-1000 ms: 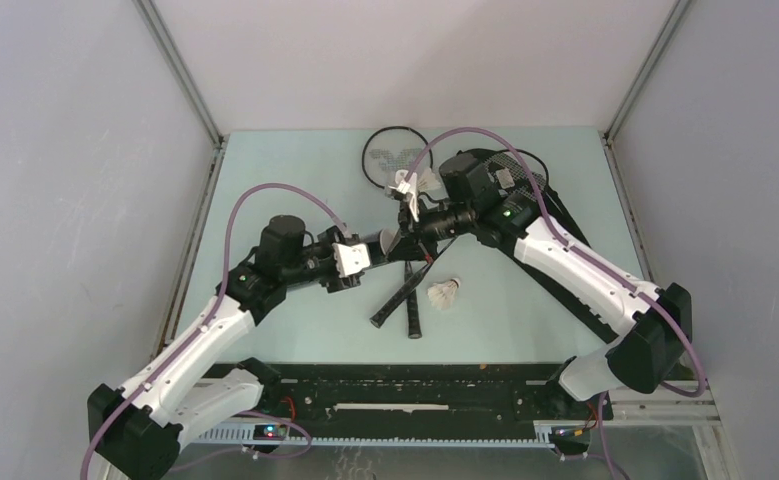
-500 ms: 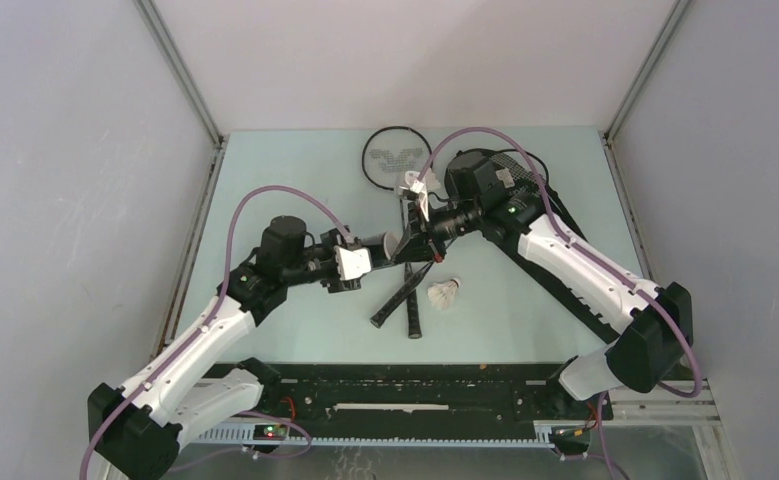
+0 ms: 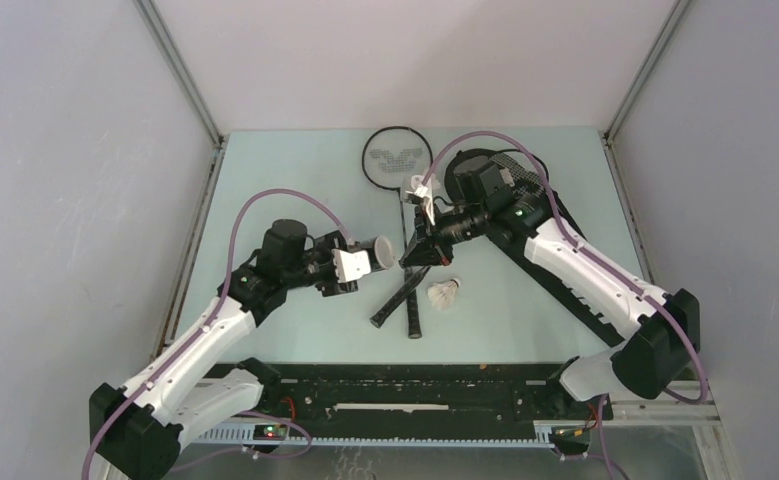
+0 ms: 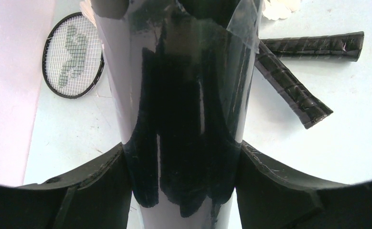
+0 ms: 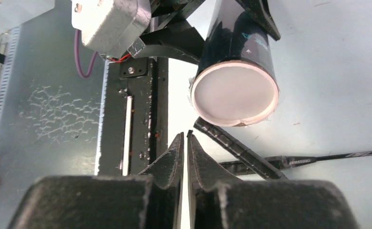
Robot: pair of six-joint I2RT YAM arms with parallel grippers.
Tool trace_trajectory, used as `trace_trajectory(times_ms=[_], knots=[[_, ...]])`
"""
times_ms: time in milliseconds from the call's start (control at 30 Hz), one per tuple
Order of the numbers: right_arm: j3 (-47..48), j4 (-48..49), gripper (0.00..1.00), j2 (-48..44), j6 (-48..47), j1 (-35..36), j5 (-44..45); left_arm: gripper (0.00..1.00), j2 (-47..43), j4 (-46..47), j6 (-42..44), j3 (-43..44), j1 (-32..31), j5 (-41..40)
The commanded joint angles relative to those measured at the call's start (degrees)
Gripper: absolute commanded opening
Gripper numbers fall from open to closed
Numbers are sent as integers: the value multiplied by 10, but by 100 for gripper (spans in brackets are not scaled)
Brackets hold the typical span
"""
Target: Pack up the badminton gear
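Observation:
My left gripper point(image 4: 184, 160) is shut on the long black tube point(image 4: 184, 95), held tilted above the table, its pale round end up; in the top view that end point(image 3: 385, 250) faces the right arm. My right gripper point(image 5: 185, 137) is shut and empty, its tips just short of and below that end point(image 5: 235, 93). Two black rackets lie crossed, handles point(image 3: 405, 300) near me and one head point(image 3: 397, 157) at the back. A white shuttlecock point(image 3: 445, 293) lies right of the handles. The black bag point(image 3: 530, 185) lies under the right arm.
Grey walls close in the pale green table point(image 3: 265, 190) on three sides. A black rail point(image 3: 405, 395) with the arm bases runs along the near edge. The racket handles point(image 5: 241, 150) lie on the table directly under the tube's end.
My right gripper has drawn back to the right, away from the tube's end, which now shows as a full pale disc. The left arm still holds the tube.

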Motion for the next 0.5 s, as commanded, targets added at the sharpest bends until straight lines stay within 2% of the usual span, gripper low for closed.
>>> trace_trajectory(times_ms=[0,67,200,467], knots=[[2,28,21,-43,4,34,76,0,-2,15,-16,6,2,11],[2,46,34,-46,22,47,106,0,4,14,-27,11,1,20],[19,45,44,-32,30,64,135,0,11,12,-37,16,1,26],[25,41,46,-5,28,79,157,0,8,10,-48,21,1,42]])
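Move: About 4 cm to the right hand's left, 3 cm ahead and some 3 cm lower is the middle of the pale lid on the end of the shuttlecock tube. On the table some 24 cm below lie the crossed racket handles, roughly 1 cm ahead and 1 cm to the right, and the nearest shuttlecock, about 2 cm ahead and 10 cm right. From the left hand, which holds the tube, that lid is about 8 cm right, 3 cm ahead and 5 cm up. Opening its shut fingers to about half, the right hand goes some 2 cm left towards the tube's lid, first rising and drawing back about a centimetre, then sinking and easing forward again, so that one fingertip comes close in front of the lid's rim. Its wrist tilts slightly, under 10 degrees. The left hand keeps its hold on the tube, almost still. ##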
